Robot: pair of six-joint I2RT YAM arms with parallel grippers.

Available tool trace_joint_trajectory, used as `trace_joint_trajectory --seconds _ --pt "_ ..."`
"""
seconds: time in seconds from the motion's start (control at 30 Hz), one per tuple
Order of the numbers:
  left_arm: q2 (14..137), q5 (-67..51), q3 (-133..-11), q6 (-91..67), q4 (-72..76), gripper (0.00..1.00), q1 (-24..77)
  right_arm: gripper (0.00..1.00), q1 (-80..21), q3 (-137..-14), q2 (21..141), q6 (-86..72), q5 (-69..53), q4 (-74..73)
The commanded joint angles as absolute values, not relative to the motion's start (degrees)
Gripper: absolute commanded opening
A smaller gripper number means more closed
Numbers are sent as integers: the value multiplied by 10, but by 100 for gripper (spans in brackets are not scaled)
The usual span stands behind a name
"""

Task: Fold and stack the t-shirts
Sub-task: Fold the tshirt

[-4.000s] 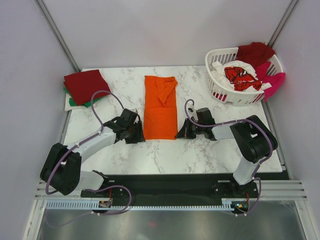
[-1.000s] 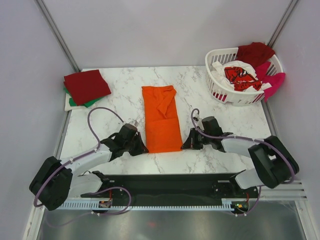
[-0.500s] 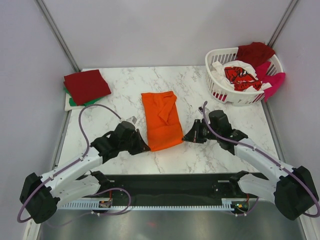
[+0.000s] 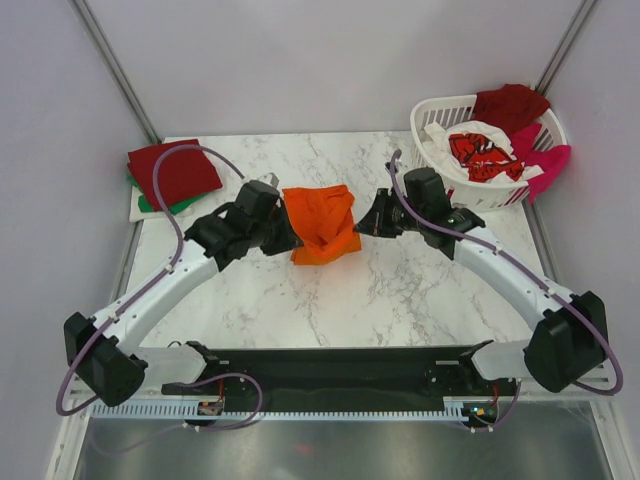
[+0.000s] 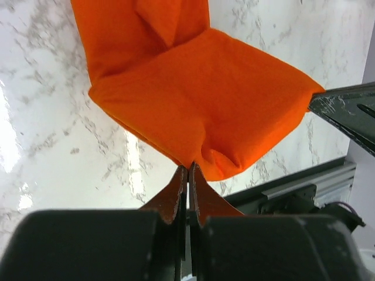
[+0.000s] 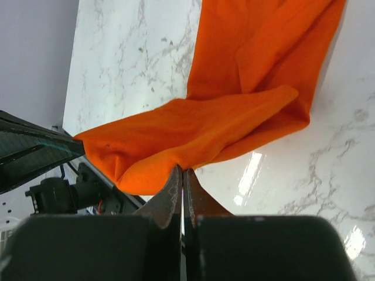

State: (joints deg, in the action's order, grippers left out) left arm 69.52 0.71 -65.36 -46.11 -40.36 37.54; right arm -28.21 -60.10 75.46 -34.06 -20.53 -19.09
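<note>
The orange t-shirt (image 4: 321, 222) lies in the middle of the table, its near half lifted and carried back over its far half. My left gripper (image 4: 288, 238) is shut on its near left corner; in the left wrist view (image 5: 188, 167) the cloth (image 5: 193, 99) hangs from the closed fingers. My right gripper (image 4: 364, 226) is shut on the near right corner, shown in the right wrist view (image 6: 181, 170) with the cloth (image 6: 234, 117) draped ahead. A folded dark red t-shirt (image 4: 172, 171) lies on a green one (image 4: 150, 204) at the far left.
A white slatted laundry basket (image 4: 437, 172) stands at the far right corner, holding a white shirt with red print (image 4: 478, 152), a dark red one (image 4: 510, 104) and a magenta one (image 4: 545, 163). White marble table (image 4: 400, 300) spreads in front.
Both grippers have lifted the shirt's near edge and carried it away from the bases toward the far edge, folding the shirt in half. The arms have stretched out.
</note>
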Motion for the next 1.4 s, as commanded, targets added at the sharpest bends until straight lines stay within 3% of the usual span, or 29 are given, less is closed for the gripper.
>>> trace_joint_trajectory --seconds 0.0,0.27,0.83,1.03,1.2,1.27,1.3,1.37 --pt "730 6 -712 -403 -430 2 334 0 -268 -670 805 -312 -190 -202" --pt "854 -45 -809 -350 -429 2 251 0 -246 -796 922 -301 -202 -207" --pt "1069 -127 -954 -328 -430 2 172 0 -206 -959 1132 -311 -249 -212" --pt "1138 -139 -1018 -325 -432 2 149 0 -190 -1080 1235 -332 -264 -213" --pt "1269 -167 -1111 -309 -434 3 115 1 -178 -1193 1363 -362 -270 -218" --pt "1318 -191 -1182 -303 -444 4 106 10 -175 -1239 1409 -377 -272 -217" --pt "1358 -192 -1203 -303 -463 5 102 34 -176 -1256 1425 -379 -275 -214" --pt "1386 -197 -1243 -311 -471 6 91 53 -173 -1302 1459 -382 -287 -215"
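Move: The far edge of the orange t-shirt is the target for the lifted hem that both grippers already hold. Its left corner lies about 27 cm ahead of the left hand, 5 cm to its left and 19 cm below. Its right corner lies some 25 cm ahead of the right hand, 1 cm to its left and 18 cm lower. The red folded stack is about 30 cm ahead of the left hand and 38 cm to its left. The laundry basket is roughly 31 cm ahead of the right hand and 38 cm to its right. Bring both grippers forward together about 28 cm, keeping the pinched hem stretched between them as it passes over the lying part of the orange t-shirt towards its far edge. Run level first, then sink 11 to 14 cm, steepest at the end, the left hand drifting some 5 cm left and tipping its fingers down. Keep the left fingers shut; open the right ones about halfway at the last. ##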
